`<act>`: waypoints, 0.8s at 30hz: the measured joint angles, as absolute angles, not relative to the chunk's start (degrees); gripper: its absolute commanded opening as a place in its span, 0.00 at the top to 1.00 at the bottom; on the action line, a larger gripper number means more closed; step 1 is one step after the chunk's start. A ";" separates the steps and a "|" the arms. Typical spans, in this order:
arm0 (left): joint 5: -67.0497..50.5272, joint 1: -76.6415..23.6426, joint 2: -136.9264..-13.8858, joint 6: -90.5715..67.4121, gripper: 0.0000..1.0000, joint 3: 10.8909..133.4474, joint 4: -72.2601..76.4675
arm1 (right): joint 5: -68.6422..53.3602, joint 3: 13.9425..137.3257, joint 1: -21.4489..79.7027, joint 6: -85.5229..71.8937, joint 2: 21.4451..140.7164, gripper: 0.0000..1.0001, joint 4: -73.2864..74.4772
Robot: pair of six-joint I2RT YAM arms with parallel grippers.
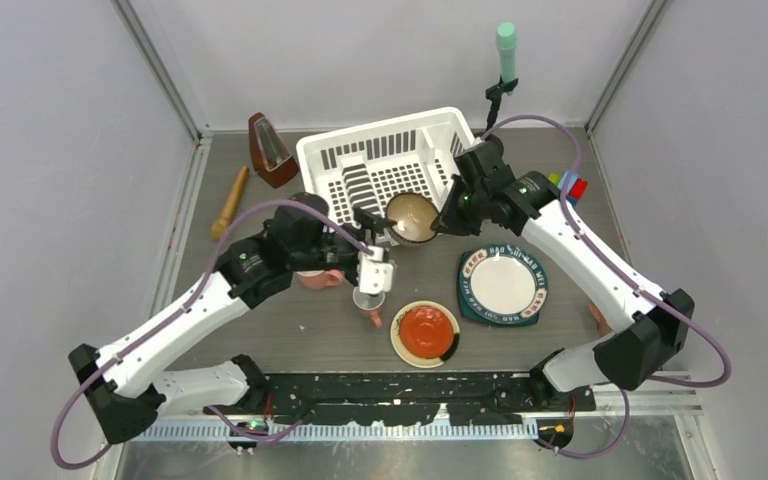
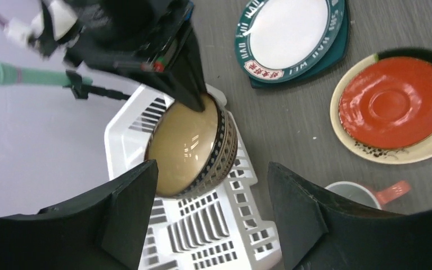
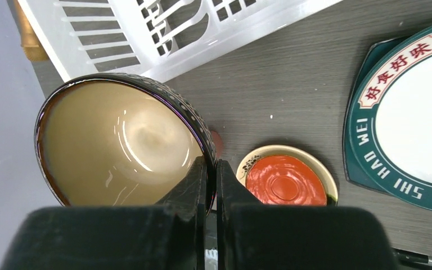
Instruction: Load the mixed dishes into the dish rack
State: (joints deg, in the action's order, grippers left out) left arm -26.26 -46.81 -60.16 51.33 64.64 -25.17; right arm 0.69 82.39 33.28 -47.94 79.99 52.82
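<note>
My right gripper [image 1: 442, 222] is shut on the rim of the small brown bowl [image 1: 412, 217], holding it tilted in the air at the near edge of the white dish rack [image 1: 390, 160]. The right wrist view shows both fingers pinching the bowl [image 3: 118, 146] wall at the gripper [image 3: 211, 174]. My left gripper [image 2: 214, 214] is open and empty, just short of the bowl [image 2: 185, 149], above the rack [image 2: 202, 236]. Two pink mugs [image 1: 318, 278] [image 1: 368, 303] sit under my left arm. The teal-rimmed plate [image 1: 503, 284] and red-centre plate [image 1: 425, 332] lie on the table.
A wooden stick [image 1: 229, 202] and a brown wedge-shaped object [image 1: 271, 150] lie left of the rack. Coloured blocks [image 1: 570, 185] sit behind my right arm. A green-tipped post [image 1: 506, 45] stands at the back right. Grey walls close in the table.
</note>
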 measured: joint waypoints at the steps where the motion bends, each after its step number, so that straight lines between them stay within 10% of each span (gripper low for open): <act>1: -24.75 -48.75 -61.71 55.20 0.30 66.04 -27.11 | -0.05 83.09 33.28 -47.94 81.14 1.00 53.17; 15: -7.84 -56.53 -74.54 71.00 0.40 74.67 -40.62 | -4.01 83.46 33.28 -47.99 83.02 1.00 54.37; 24: -4.71 -56.58 -81.36 70.39 0.65 80.77 -44.58 | -3.25 83.48 33.26 -47.03 82.94 1.00 54.52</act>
State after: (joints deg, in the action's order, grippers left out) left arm -4.71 -56.58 -81.36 70.39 80.77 -44.58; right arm -3.25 83.48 33.26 -47.03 82.94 54.52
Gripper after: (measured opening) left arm 0.393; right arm 0.076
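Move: The bowl, already pinched at its right rim by the right hand, hangs about 8 cm to the left hand's right, 5 cm ahead and 6 cm lower. From that left hand the dish rack's middle is some 23 cm ahead, 4 cm right and 22 cm down; the white cup is about 8 cm back, 2 cm left and 24 cm down. From the right hand the bowl's middle is roughly 6 cm left, 2 cm ahead and about level. The left fingers come to straddle the bowl's wall at its left, near side, one inside the rim and one outside, closing from wide to about half that gap. To get there the left hand sinks some 6.5 cm, first edging right and then forward about 3.5 cm, while its fingers tip some 30 degrees further down. The right hand keeps its pinch and holds the bowl nearly still. ##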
